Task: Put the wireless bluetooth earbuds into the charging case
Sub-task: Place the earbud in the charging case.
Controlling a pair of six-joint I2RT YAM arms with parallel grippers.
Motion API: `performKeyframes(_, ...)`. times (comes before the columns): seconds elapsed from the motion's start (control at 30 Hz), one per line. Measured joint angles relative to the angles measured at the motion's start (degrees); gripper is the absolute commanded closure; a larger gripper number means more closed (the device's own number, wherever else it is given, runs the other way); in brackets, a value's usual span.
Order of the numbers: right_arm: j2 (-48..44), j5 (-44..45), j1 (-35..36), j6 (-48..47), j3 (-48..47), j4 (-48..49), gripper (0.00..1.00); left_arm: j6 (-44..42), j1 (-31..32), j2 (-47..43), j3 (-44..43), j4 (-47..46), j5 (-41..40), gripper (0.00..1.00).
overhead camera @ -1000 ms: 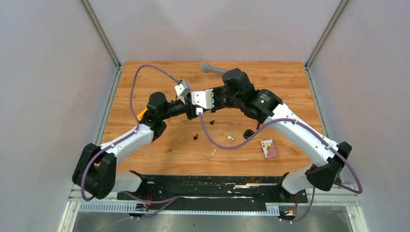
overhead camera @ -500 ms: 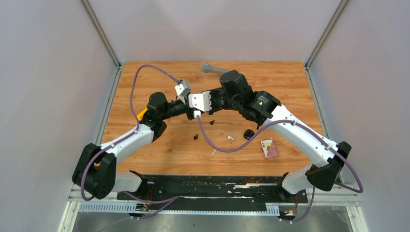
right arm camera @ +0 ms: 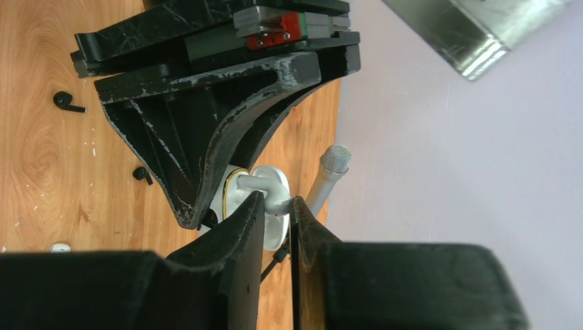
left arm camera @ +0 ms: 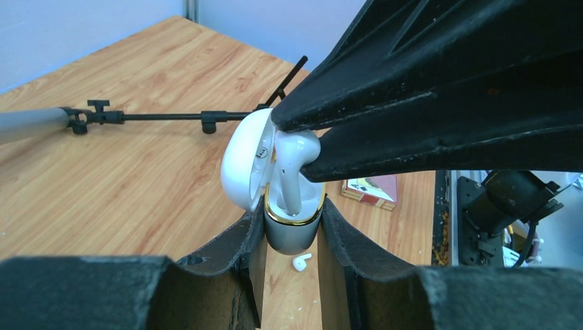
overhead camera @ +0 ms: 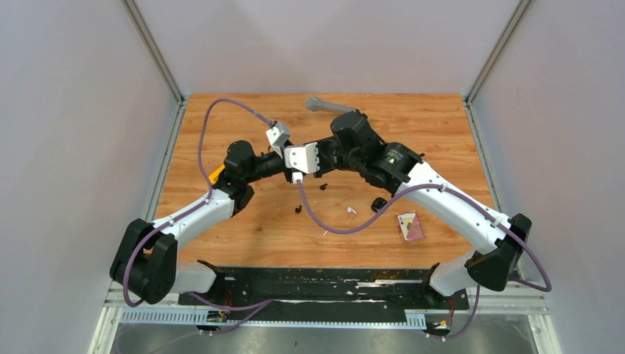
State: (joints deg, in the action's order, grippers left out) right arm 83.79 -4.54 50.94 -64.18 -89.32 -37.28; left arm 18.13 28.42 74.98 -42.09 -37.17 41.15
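Observation:
In the left wrist view my left gripper (left arm camera: 292,214) is shut on the grey base of the charging case (left arm camera: 292,234), whose white lid (left arm camera: 244,165) stands open. My right gripper (right arm camera: 275,206) is shut on the head of a white earbud (left arm camera: 297,161); its stem reaches down into the gold-rimmed case opening. Another white earbud (overhead camera: 351,211) lies on the table, with two black earbuds (overhead camera: 298,209) (overhead camera: 323,185) near it. From above, the wrist cameras hide the case.
A grey microphone (overhead camera: 324,105) on a thin black stand lies at the far edge. A small black object (overhead camera: 379,203) and a red card box (overhead camera: 410,225) sit right of centre. A thin white sliver (overhead camera: 325,231) lies nearer the arm bases.
My right gripper has moved a little left and nearer with the white earbud, closing on the case. The left arm has kept still.

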Motion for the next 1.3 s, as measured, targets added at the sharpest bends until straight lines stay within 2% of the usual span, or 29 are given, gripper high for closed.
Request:
performKeyframes(0.77, 0.2, 1.73, 0.37, -0.9, 2.03, 1.29, 0.96, 1.05, 0.0, -0.31, 0.0, 0.07, -1.64, 1.0)
performKeyframes(0.87, 0.2, 1.75, 0.39, -0.94, 2.21, 1.31, 0.89, 1.05, 0.0, -0.31, 0.0, 0.07, -1.79, 1.0)
performKeyframes(1.07, 0.2, 1.38, 0.52, -1.11, 2.29, 1.25, 0.67, 0.76, 0.0, -0.31, 0.0, 0.11, -1.51, 1.0)
performKeyframes(1.3, 0.35, 0.0, 0.37, 0.63, -0.68, -1.97, 0.56, -0.66, 0.04, -0.31, 0.02, 0.46, -0.5, 1.0)
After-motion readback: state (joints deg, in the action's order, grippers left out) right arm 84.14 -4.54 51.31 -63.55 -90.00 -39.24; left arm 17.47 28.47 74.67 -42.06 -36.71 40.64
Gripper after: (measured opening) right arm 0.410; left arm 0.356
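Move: My right hand already pinches the white earbud by its head, stem down in the open charging case, whose middle is about 2 cm below and 1 cm left of that hand. My left hand grips the case, its middle about 1 cm right of and 1 cm above the hand point. On the table, some 27 cm below my right hand, one black earbud lies about 3 cm back and 1 cm left, another 5 cm ahead and 7 cm right. While my left hand keeps the case gripped and nearly still, I press the earbud down into its well with my right fingertips, a little over 1 cm, most of it in a second short push. Then I open those fingers, letting go of the earbud, and start back up, rising just under 1 cm and drawing back slightly. ##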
